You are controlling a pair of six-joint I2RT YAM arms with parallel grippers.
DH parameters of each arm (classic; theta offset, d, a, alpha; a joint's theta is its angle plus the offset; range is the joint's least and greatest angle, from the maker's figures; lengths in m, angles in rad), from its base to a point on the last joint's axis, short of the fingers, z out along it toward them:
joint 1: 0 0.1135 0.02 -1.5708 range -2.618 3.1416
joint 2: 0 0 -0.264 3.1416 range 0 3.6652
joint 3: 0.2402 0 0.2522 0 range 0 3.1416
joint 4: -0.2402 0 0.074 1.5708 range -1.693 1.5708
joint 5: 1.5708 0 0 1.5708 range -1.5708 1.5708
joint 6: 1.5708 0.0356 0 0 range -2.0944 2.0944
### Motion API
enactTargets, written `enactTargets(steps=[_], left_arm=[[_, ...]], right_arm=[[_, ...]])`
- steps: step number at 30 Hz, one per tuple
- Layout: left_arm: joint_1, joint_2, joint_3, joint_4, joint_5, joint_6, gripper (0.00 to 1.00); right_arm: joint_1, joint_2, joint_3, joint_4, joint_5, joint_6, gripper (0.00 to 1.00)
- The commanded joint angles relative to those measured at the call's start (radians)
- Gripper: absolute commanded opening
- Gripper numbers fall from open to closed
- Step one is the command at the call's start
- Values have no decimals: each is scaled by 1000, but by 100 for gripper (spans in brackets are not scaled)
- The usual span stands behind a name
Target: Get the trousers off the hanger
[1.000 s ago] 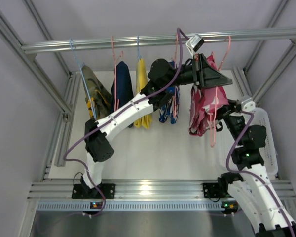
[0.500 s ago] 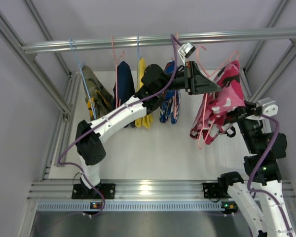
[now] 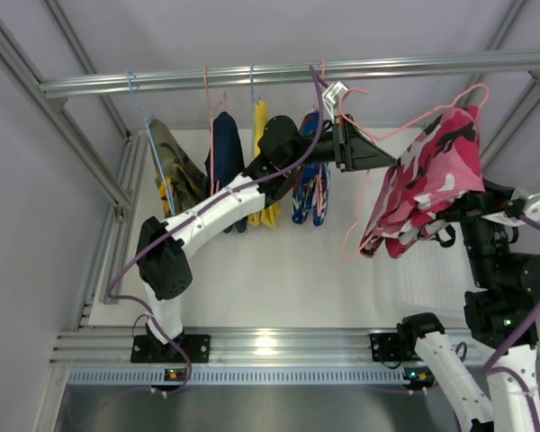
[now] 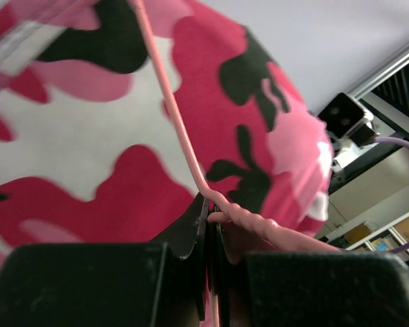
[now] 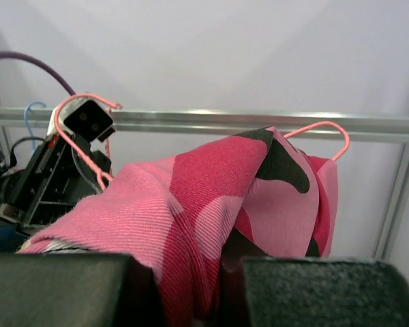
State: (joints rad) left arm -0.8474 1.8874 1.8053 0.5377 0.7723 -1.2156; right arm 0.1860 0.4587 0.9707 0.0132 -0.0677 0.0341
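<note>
The red-pink trousers (image 3: 427,180) with white and dark print hang on a pink wire hanger (image 3: 432,115), off the rail and held in the air at the right. My left gripper (image 3: 391,160) is shut on the hanger's twisted wire neck (image 4: 252,219), with the cloth (image 4: 88,136) filling the left wrist view. My right gripper (image 3: 454,225) is shut on a fold of the red-pink trousers (image 5: 191,218). The blue trousers (image 3: 308,184) with red and white print hang on another hanger on the rail, behind the left arm.
A metal rail (image 3: 162,79) runs across the back, also seen in the right wrist view (image 5: 211,121). On it hang an olive garment (image 3: 175,171), a navy one (image 3: 223,157) and a yellow one (image 3: 259,162). Frame posts (image 3: 99,162) border the white table (image 3: 279,270).
The red-pink trousers and their hanger have swung up and to the right, away from the rail. My right arm rose and moved right with the cloth; my left gripper stayed on the hanger.
</note>
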Motion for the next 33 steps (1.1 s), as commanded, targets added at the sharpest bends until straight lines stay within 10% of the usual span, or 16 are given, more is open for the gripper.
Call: enactTargets(steps=[1,24,33], left_arm=[[-1,-44,-17,-36,1,70,0],[-24,-30,12,-363,-169,264,0],[-25,-65,28,-295,-122,289,0]], right_arm=[[13,-25,161,174,42,-20,0],[-76,26,606,59,-23,-178,0],[-102,92,596,-307,435,-578,0]])
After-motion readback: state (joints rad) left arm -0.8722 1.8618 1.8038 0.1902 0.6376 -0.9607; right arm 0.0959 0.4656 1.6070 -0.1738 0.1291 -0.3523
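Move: The pink camouflage trousers still hang over the hanger's bar, one end already pinched by the right hand; their middle lies about 5 cm to its left, 3 cm ahead and level. The hanger's middle is roughly 9 cm left of that hand and 5 cm ahead, same height; the white basket is some 12 cm right, 2 cm ahead and 45 cm below. From the left hand, already gripping the hanger's neck, the trousers lie about 8 cm right, 3 cm back and level. The trousers are drawn off the hanger by the right hand, which keeps its pinch and pulls back some 20 cm while rising about as far, tipping its fingers upward and, at the end, swinging rightward and clockwise. The left hand keeps its grip on the hanger, nearly still at first, then sinks about 5 cm as its fingers dip. ##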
